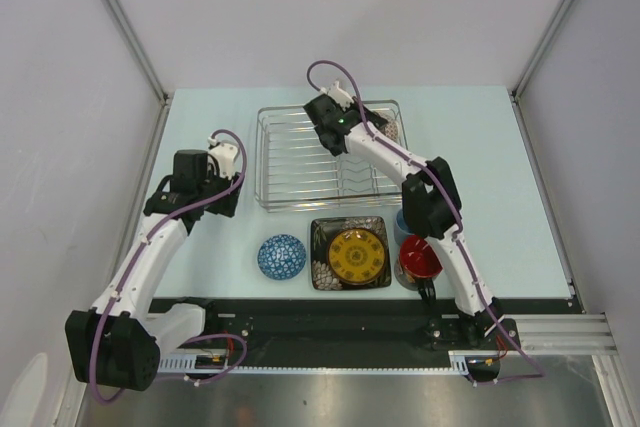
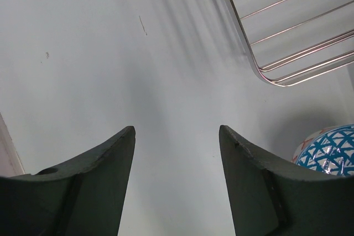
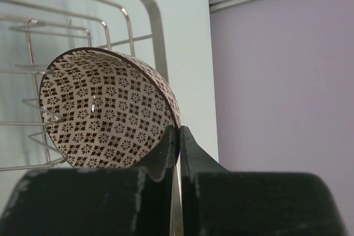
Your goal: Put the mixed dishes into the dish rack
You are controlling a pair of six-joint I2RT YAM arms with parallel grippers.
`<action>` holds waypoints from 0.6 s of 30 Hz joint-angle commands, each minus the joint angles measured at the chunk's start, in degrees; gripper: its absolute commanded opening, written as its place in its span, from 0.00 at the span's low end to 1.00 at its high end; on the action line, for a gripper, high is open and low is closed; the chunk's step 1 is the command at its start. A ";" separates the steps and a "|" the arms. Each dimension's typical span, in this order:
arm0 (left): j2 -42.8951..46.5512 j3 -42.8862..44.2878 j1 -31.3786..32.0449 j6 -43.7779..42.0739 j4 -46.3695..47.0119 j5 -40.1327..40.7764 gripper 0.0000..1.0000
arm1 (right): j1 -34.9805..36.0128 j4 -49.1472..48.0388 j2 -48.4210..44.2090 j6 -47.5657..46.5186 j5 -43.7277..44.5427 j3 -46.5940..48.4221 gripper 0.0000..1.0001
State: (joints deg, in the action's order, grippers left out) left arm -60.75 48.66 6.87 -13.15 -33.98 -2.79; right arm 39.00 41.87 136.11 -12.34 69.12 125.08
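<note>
The silver wire dish rack (image 1: 300, 162) stands mid-table. My right gripper (image 1: 380, 127) is over its far right corner, shut on the rim of a small brown-and-white patterned bowl (image 1: 396, 133). In the right wrist view the bowl (image 3: 105, 109) is tilted on its side against the rack wires (image 3: 130, 20), its rim pinched between the fingertips (image 3: 178, 136). The square black plate with yellow centre (image 1: 351, 253), the light blue cup (image 1: 402, 222) and the red-inside mug (image 1: 418, 259) sit in front of the rack. My left gripper (image 1: 228, 202) is open and empty left of the rack.
A blue-and-white patterned bowl (image 1: 281, 256) sits upright left of the plate; it also shows in the left wrist view (image 2: 329, 145), near the rack's corner (image 2: 276, 75). The right arm hangs over the cup and mug. Grey walls close in both sides.
</note>
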 commanded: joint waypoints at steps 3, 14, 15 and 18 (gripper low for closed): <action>0.55 0.64 -0.81 -0.56 1.19 -0.38 0.68 | -0.42 -3.54 -2.96 -1.19 2.42 -1.41 0.00; 1.07 0.38 -0.99 -0.83 0.75 -0.03 0.68 | -0.33 1.99 0.55 4.95 -2.23 -1.06 0.31; 1.07 0.38 -0.99 -0.74 0.75 -0.03 0.68 | -0.51 2.25 0.47 5.39 -2.59 -1.24 0.36; 1.16 0.38 -1.07 -0.65 0.75 -0.38 0.68 | -0.77 2.69 -0.32 6.53 -2.42 -1.85 0.63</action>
State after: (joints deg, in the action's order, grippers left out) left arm -60.75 48.66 6.50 -13.17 -33.98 -2.76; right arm 38.54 43.20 136.38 -8.23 66.26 122.93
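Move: The right fingers pinch the patterned dish by its upper rim, over the rack's far right corner. The dish's middle lies roughly 5 cm below them, 3 cm back and 3 cm to the right. The wire prongs are about 6 cm back and 2 cm left, and the dish rack's middle 7 cm back and 8 cm left, both some 8 to 10 cm lower. From the left hand the dish is about 16 cm ahead and 33 cm right. The right hand lowers the pinched dish about 2.5 cm in the rack's corner, then opens halfway off its rim. ##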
